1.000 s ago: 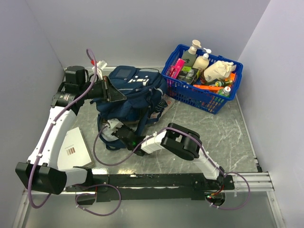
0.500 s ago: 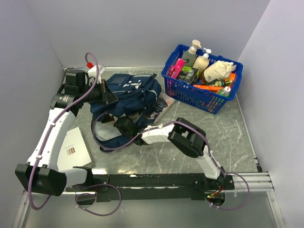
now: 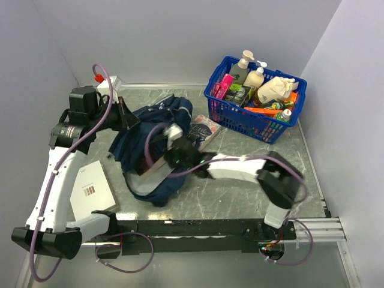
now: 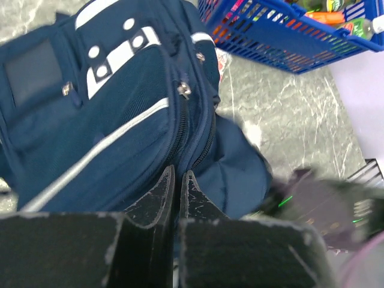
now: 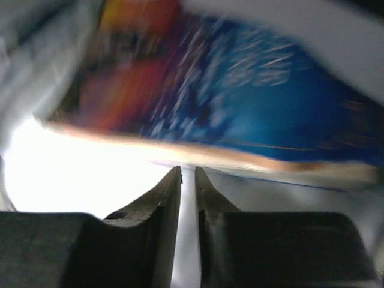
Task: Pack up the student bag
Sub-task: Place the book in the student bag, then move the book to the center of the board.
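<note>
The student bag, navy with grey trim, lies slumped at mid-table. Its top is pulled up towards my left gripper. In the left wrist view that gripper is shut on a fold of the bag beside the zips. My right gripper hovers over the bag's right side, blurred by motion. In the right wrist view it shows a narrow gap with nothing between the fingers, and a smeared blue and orange shape fills the view ahead.
A blue plastic basket of bottles and packets stands at the back right, also seen as the basket in the left wrist view. A book lies between it and the bag. A white book lies front left.
My left gripper has drawn back to the left with the bag's top. The right arm swung from the bag's front to its right side, and its jaws parted slightly.
</note>
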### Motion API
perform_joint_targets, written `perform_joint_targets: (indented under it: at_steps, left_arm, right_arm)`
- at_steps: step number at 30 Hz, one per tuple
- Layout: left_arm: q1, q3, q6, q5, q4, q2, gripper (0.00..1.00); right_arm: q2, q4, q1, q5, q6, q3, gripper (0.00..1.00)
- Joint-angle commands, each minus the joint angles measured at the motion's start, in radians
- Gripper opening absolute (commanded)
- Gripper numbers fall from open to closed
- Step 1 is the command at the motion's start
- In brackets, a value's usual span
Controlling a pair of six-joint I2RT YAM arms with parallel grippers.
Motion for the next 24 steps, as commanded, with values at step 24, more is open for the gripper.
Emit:
perform_joint_targets:
  at_steps: [24]
  left_arm:
    - [-0.012, -0.051, 0.102, -0.044, 0.222, 0.124, 0.01]
  right_arm:
    - [-0.163, -0.317, -0.484, -0.011, 0.468, -0.047, 0.65]
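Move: The right hand is at the backpack's open mouth, with the bag's middle just ahead of and below it. Jane Eyre sits inside, roughly 3 cm ahead and 4 cm left. Little Women lies about 17 cm to its right, 10 cm ahead and 9 cm below; the blue basket is some 35 cm right and 22 cm ahead. The left hand holds the bag's upper edge, the bag's middle some 22 cm below and 3 cm right; from it Little Women is about 21 cm right, 8 cm ahead. Rightward and somewhat forward, about 18 cm across in all, the right hand leaves the bag's mouth, first rising some 8 cm, then sinking again towards Little Women, its fingers spreading wide and the wrist turning clockwise about 35 degrees. The left hand keeps its shut grip on the bag's edge and lowers it about 7 cm, easing forward. ##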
